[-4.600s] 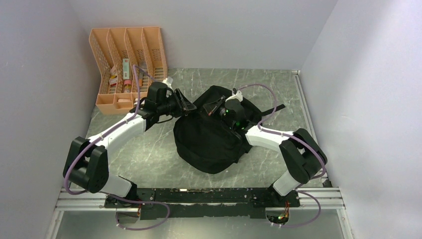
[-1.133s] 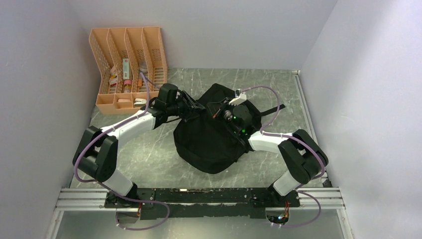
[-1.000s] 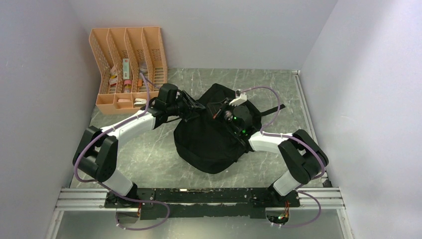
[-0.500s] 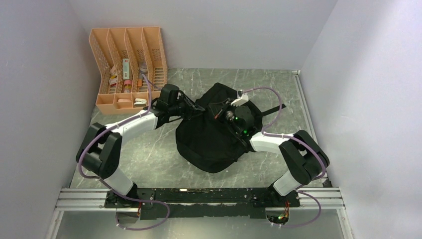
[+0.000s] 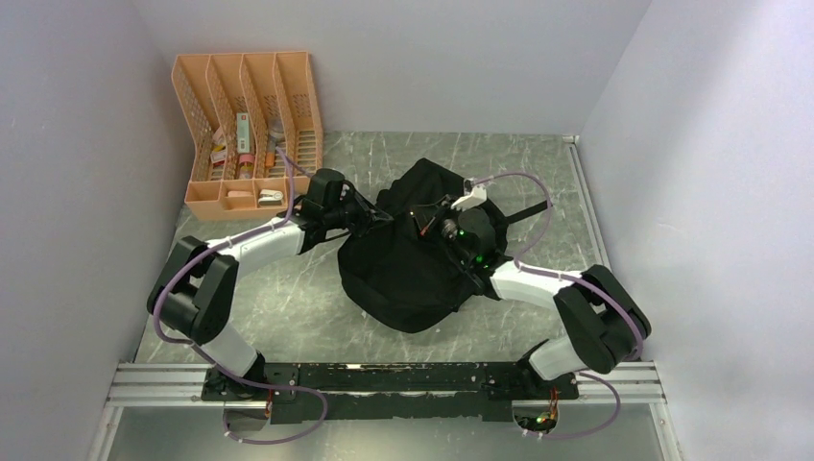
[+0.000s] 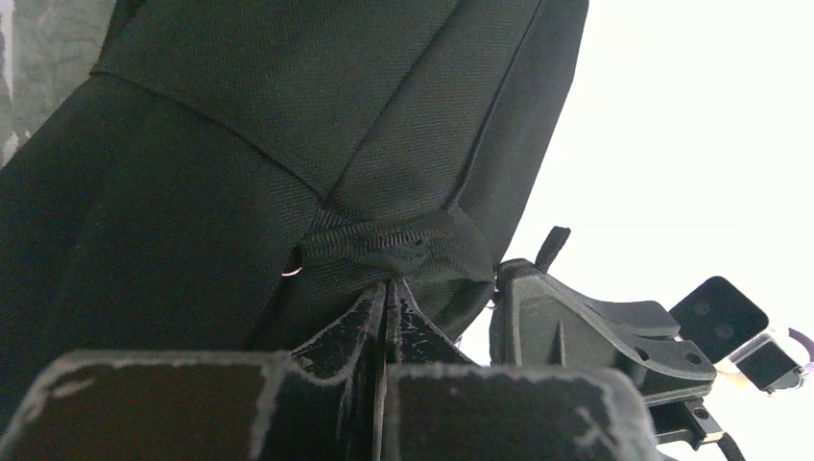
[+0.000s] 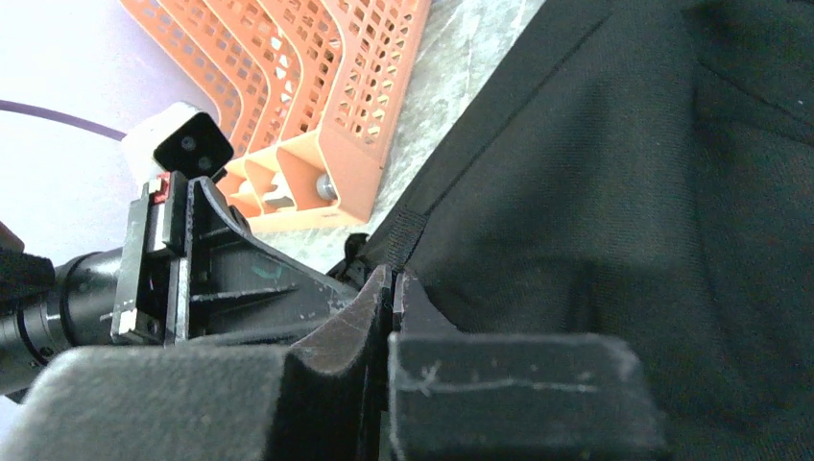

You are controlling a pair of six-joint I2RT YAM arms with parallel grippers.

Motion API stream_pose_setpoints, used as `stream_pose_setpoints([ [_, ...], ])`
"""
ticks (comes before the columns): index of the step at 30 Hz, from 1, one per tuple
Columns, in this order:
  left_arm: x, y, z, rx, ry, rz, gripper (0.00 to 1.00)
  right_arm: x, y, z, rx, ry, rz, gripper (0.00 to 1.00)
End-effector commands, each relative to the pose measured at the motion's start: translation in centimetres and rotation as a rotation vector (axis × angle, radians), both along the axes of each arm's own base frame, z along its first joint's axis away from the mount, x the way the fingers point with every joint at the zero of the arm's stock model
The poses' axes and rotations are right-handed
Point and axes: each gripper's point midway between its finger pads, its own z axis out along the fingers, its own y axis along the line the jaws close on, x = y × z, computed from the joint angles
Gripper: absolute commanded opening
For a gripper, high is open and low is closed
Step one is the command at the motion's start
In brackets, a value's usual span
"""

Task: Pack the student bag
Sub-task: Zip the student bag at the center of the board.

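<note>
The student bag (image 5: 403, 274) is a large black fabric backpack lying in the middle of the table, its zipper and lining hidden. My left gripper (image 5: 377, 218) is at the bag's upper left edge, shut on a black webbing strap (image 6: 384, 242) of the bag; its tips (image 6: 389, 280) meet on the fabric. My right gripper (image 5: 423, 213) is on the bag's top, close to the left one. It is shut (image 7: 392, 274) on a black strap edge (image 7: 407, 233) of the bag (image 7: 614, 211). Each gripper shows in the other's wrist view.
An orange mesh desk organiser (image 5: 248, 125) with small items in its slots stands at the back left, near the left arm; it also shows in the right wrist view (image 7: 317, 86). Grey walls close in the table on the left, back and right.
The left gripper has come in from the organiser side to the bag's upper left edge. The right gripper and the bag's top have shifted a little to the right.
</note>
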Motion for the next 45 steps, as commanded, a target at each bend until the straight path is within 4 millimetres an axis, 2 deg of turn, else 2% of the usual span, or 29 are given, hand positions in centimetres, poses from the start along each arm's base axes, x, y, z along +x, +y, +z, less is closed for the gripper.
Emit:
stream_pose_setpoints([
  [1,1.7,1.8,1.1,0.016,-0.080,0.057,0.05,-1.0,-1.3,-0.2,-0.057,-0.007,-0.019,0.00],
  [5,1.8,2.6,1.2,0.037,-0.112,0.047,0.05,-1.5,-1.7,-0.1,-0.078,-0.017,-0.015,0.00],
  [10,1.6,1.5,4.4,0.082,-0.325,-0.137,0.05,-1.8,-1.3,0.4,-0.081,-0.037,0.017,0.00],
  [12,1.5,2.1,5.0,0.155,-0.368,-0.171,0.06,-1.8,-1.0,0.6,-0.078,-0.039,0.027,0.00],
  [15,1.4,3.2,6.7,0.246,-0.480,-0.191,0.16,-2.1,-1.0,0.5,-0.083,-0.030,0.040,0.00],
  [18,1.1,3.5,8.9,0.293,-0.636,-0.246,0.27,-2.5,-1.2,0.5,-0.079,-0.031,0.044,0.00],
  [24,1.0,3.3,10.1,0.433,-0.881,-0.429,0.39,-2.9,-1.1,1.4,-0.072,-0.052,0.062,0.00],
  [29,-0.5,3.4,11.2,0.506,-1.239,-0.523,0.55,-3.0,-0.7,1.8,-0.079,-0.061,0.087,0.00],
  [30,-0.9,3.3,11.1,0.527,-1.306,-0.558,0.57,-3.0,-0.7,1.8,-0.081,-0.062,0.090,0.00],
  [31,-1.3,3.1,10.9,0.541,-1.361,-0.604,0.64,-3.1,-0.7,1.8,-0.082,-0.061,0.093,0.00],
  [32,-1.5,2.9,10.7,0.555,-1.404,-0.647,0.76,-3.2,-0.6,1.8,-0.083,-0.059,0.097,0.00],
  [34,-1.7,2.6,10.0,0.592,-1.469,-0.731,0.82,-3.2,-0.6,1.8,-0.086,-0.062,0.102,0.00],
  [38,-3.3,1.7,8.9,0.590,-1.642,-0.916,0.83,-3.2,-0.5,1.9,-0.096,-0.067,0.110,0.00],
  [45,-4.6,-0.4,6.8,0.598,-1.838,-1.142,0.79,-3.4,-0.4,2.0,-0.094,-0.072,0.119,0.00],
])
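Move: The left hand is shut at the student bag's zip edge, which lies right at its fingertips. The webbing tab in the right fingers is roughly 6 cm to the right of that edge and 1 cm nearer the base. The bag's middle lies about 6 cm back, 6 cm right and 8 cm below the left hand. From the right hand, the zip edge is about 6 cm left and 1 cm ahead, while the bag's middle is some 4 cm back and 9 cm below. Leftward first by some 3 cm, then steeply up about 9 cm, the left hand comes free of the zip edge, opening wide. It rolls a good 100 degrees about its fingers, clockwise seen from behind the hand, while easing back and slightly down over the bag's near left part. The right hand keeps its pinch on the webbing tab and draws it about 3 cm back and slightly right. ##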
